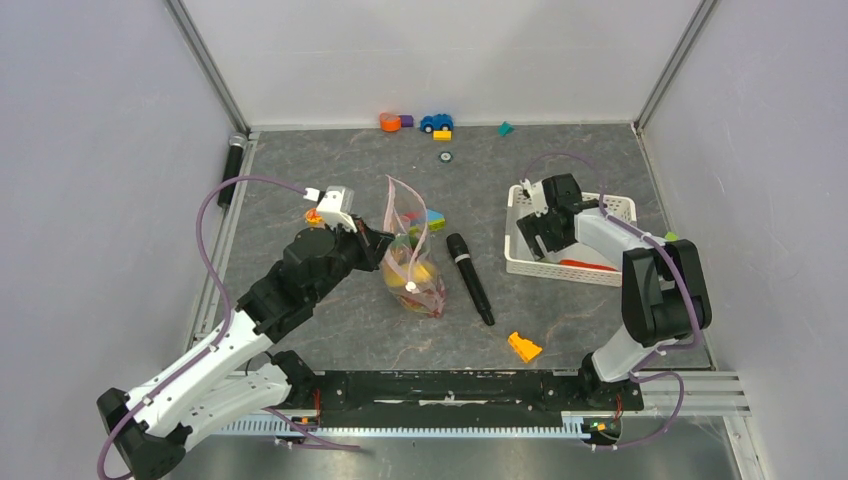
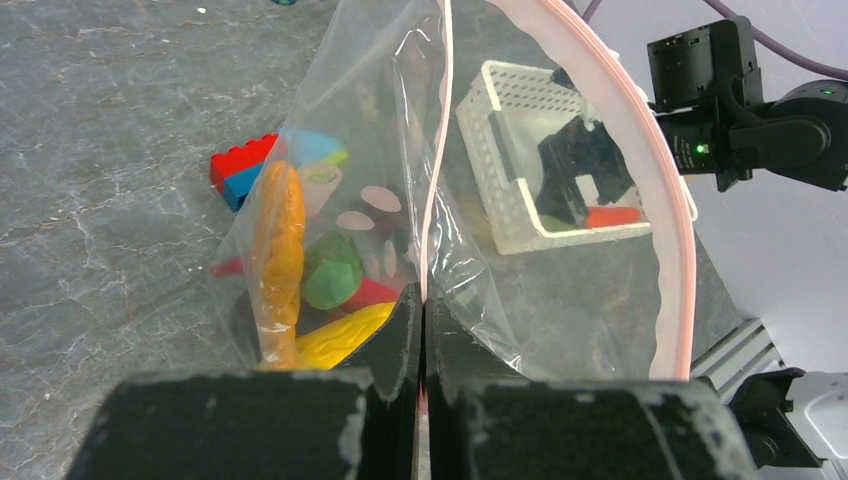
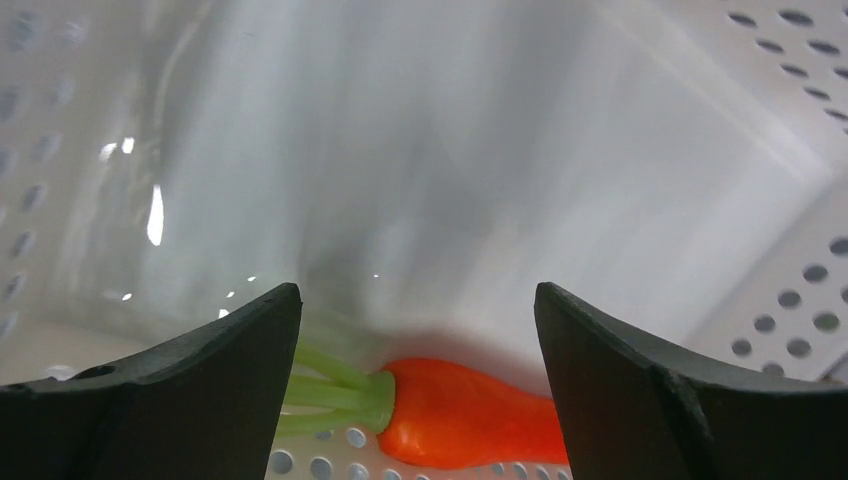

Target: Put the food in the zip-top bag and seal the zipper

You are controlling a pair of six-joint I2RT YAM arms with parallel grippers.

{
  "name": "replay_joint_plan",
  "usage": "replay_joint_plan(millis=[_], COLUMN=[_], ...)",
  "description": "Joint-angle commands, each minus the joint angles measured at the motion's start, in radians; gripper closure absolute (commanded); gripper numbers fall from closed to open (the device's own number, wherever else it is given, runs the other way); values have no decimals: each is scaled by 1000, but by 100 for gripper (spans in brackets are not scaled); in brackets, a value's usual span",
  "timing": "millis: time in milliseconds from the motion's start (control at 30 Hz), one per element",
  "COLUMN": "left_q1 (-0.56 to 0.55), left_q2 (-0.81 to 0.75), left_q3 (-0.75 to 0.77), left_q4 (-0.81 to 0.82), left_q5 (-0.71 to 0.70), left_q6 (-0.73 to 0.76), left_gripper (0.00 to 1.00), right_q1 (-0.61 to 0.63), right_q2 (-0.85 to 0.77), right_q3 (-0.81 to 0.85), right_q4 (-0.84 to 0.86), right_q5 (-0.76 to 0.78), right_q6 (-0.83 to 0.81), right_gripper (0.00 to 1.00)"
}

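Note:
The clear zip-top bag [image 1: 410,262] stands mouth up in the middle of the table. My left gripper [image 2: 424,305] is shut on its pink zipper strip [image 2: 440,150], holding one lip up; the other lip [image 2: 668,200] arcs away, so the mouth is open. Inside lie toy foods: an orange one [image 2: 280,240], a green one [image 2: 332,272], a yellow one [image 2: 340,338] and a red one [image 2: 372,293]. My right gripper [image 3: 418,325] is open inside the white basket [image 1: 618,208], its fingers beside an orange carrot [image 3: 465,412] with green stalks lying on the basket floor.
A black microphone [image 1: 470,278] lies right of the bag. Colourful bricks [image 2: 240,168] sit behind the bag. An orange wedge block [image 1: 524,346] lies near the front. More toys [image 1: 436,123] and a teal piece [image 1: 505,128] sit at the back wall. A black cylinder [image 1: 232,160] lies far left.

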Motion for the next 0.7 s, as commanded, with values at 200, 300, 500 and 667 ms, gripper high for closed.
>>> replay_joint_plan(millis=[200, 300, 500, 667], left_q1=[0, 0, 0, 1], left_q2=[9, -1, -11, -8], left_q3=[3, 0, -7, -9], left_q4=[34, 27, 26, 20], left_q5=[-46, -54, -70, -88], left_q6=[47, 47, 50, 50], left_gripper=[98, 98, 97, 97], right_q1=[-1, -3, -70, -115], right_q2=[-34, -46, -154, -314], right_q3=[18, 23, -37, -250], right_q4=[-82, -81, -7, 189], right_q5=[400, 493, 327, -17], right_q6=[105, 154, 305, 464], right_gripper=[7, 7, 6, 7])
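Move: Inside the basket, the right hand stands low with open fingers; the carrot it is after lies about 8 cm to its right, some 3 cm back and 2 cm lower, along the near wall. The basket's middle is roughly 7 cm to the right and 3 cm ahead; the microphone lies about 17 cm left and 5 cm back. From the left hand, the carrot is some 43 cm right, 7 cm ahead and 24 cm below. Sweeping right inside the basket by about 7 cm, and slightly back towards the near wall, the right hand swings in over the carrot, then rises some 3 cm. Its wrist turns clockwise about 25 degrees, with a sideways roll that comes and goes, and the fingers stay wide open. The left hand keeps its pinch on the bag's zipper rim, almost still. ##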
